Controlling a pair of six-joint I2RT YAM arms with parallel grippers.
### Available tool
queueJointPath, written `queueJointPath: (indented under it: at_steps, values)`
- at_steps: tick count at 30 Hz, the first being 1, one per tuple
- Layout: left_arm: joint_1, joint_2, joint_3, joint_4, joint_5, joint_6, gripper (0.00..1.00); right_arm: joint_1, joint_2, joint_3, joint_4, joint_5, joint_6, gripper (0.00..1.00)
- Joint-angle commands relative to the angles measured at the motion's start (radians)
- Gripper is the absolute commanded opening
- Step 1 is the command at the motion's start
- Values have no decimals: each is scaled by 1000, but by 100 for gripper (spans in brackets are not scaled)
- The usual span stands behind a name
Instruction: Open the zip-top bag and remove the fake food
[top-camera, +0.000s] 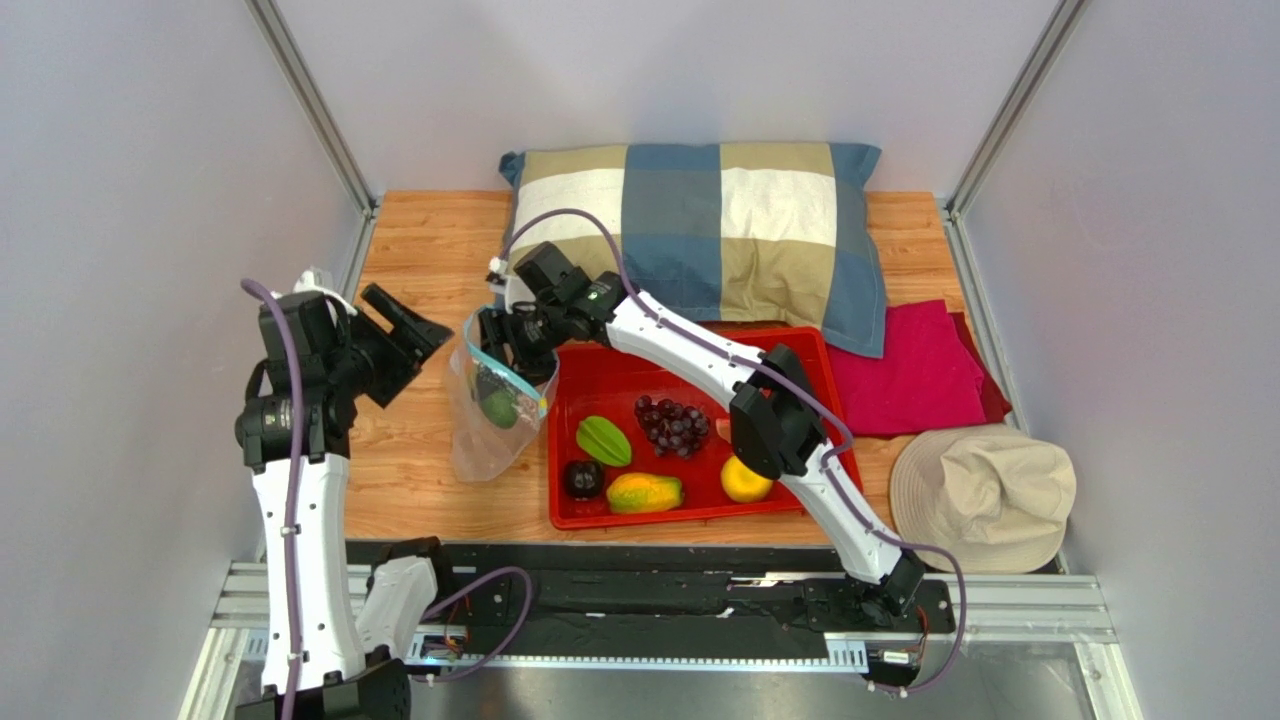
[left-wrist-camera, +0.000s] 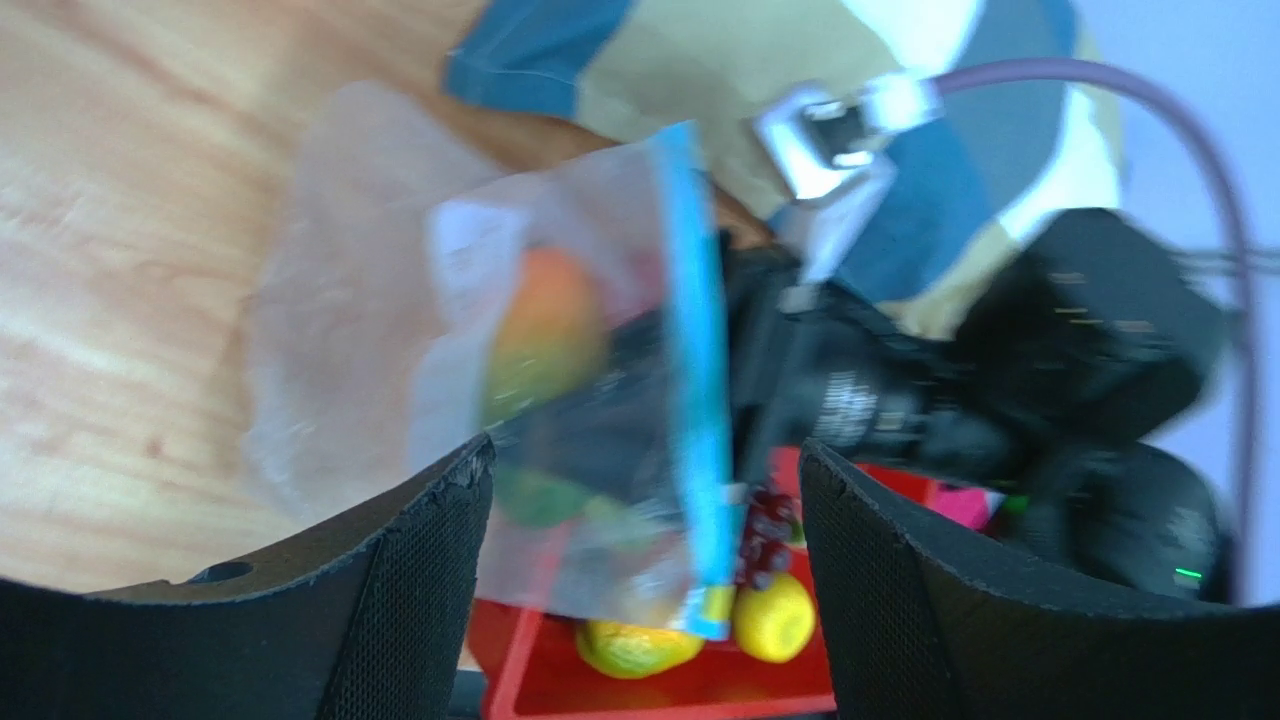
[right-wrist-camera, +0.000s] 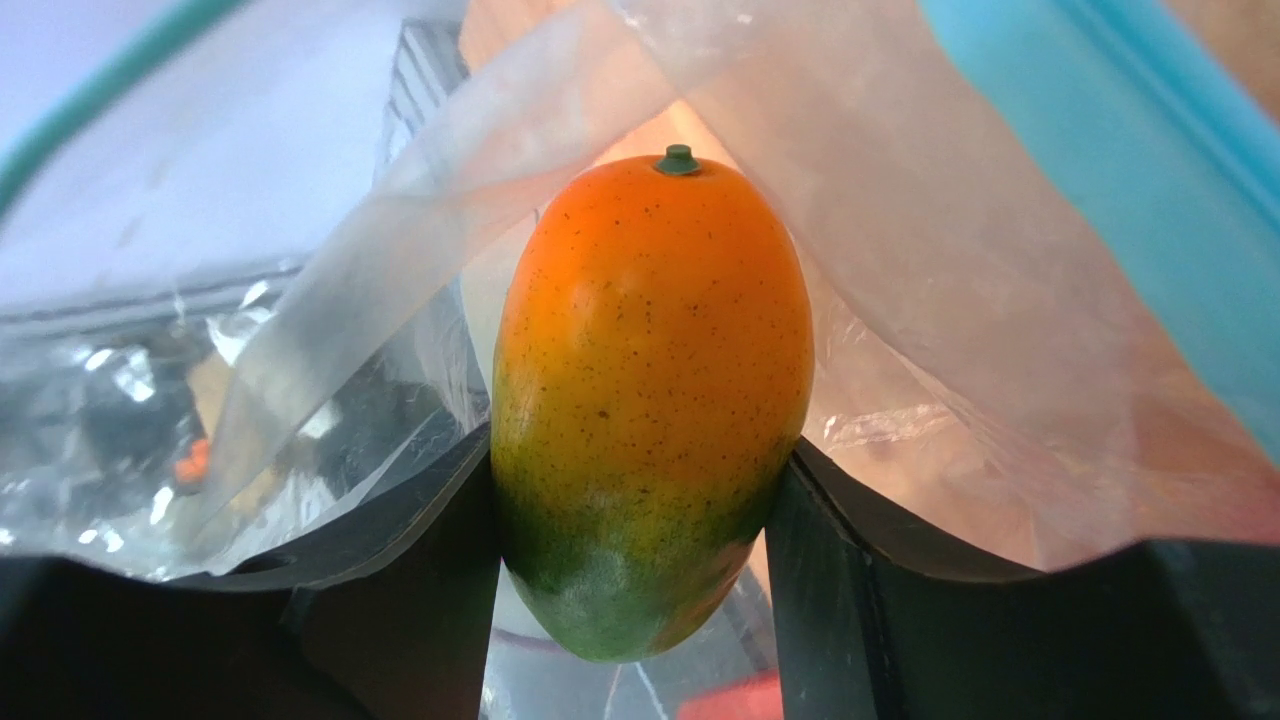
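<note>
The clear zip-top bag (top-camera: 489, 413) hangs open above the wooden table, just left of the red tray (top-camera: 796, 348). My right gripper (top-camera: 508, 365) reaches into its mouth. In the right wrist view that gripper (right-wrist-camera: 631, 570) is shut on an orange-green mango (right-wrist-camera: 654, 390), with the bag's film (right-wrist-camera: 977, 300) and blue zip strip (right-wrist-camera: 1112, 150) around it. My left gripper (top-camera: 413, 338) hangs to the bag's left, apart from it. Its jaws (left-wrist-camera: 646, 465) stand open and empty, facing the bag (left-wrist-camera: 376, 345). In the tray lie a star fruit (top-camera: 604, 441), grapes (top-camera: 670, 425), a dark fruit (top-camera: 583, 479), a papaya (top-camera: 643, 492) and a citrus (top-camera: 745, 480).
A checked pillow (top-camera: 721, 210) lies behind the tray. A magenta cloth (top-camera: 917, 368) and a beige hat (top-camera: 984, 495) sit to the tray's right. Metal posts and white walls close in the table on both sides.
</note>
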Motion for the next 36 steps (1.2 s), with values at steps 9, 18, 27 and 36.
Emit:
queueJointPath:
  at_steps: [9,18,27,36]
  values:
    - [-114,100,12,-8,31,8,77,58,-102,23,-24,40,-36,0]
    - [-113,95,-28,-34,-72,56,67,60,-176,-33,16,25,-4,0]
    - [-113,119,-82,-37,-119,103,30,51,-229,-53,34,27,23,0]
    - [-113,106,-122,-54,-190,135,12,28,-269,-128,43,37,14,0]
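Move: From the left gripper, the near stretch of the zip-top bag's blue rim lies about 4 cm ahead, 5 cm right and 4 cm lower. The mango inside the bag is roughly 3 cm ahead, 3 cm right and 9 cm down, and the red tray's middle some 29 cm right, 2 cm ahead and 23 cm down. The right gripper already grips the mango, with the rim about 4 cm to its right, level fore and aft, and 4 cm above. Bring the left gripper about 4 cm right, rising slightly at first, then lower it to end some 4 cm below its start, turning it a little clockwise; partway through, close its wide-open fingers about halfway around the blue rim, beside the right gripper's finger. Meanwhile draw the right gripper back about 5 cm, keeping its grip on the mango. ##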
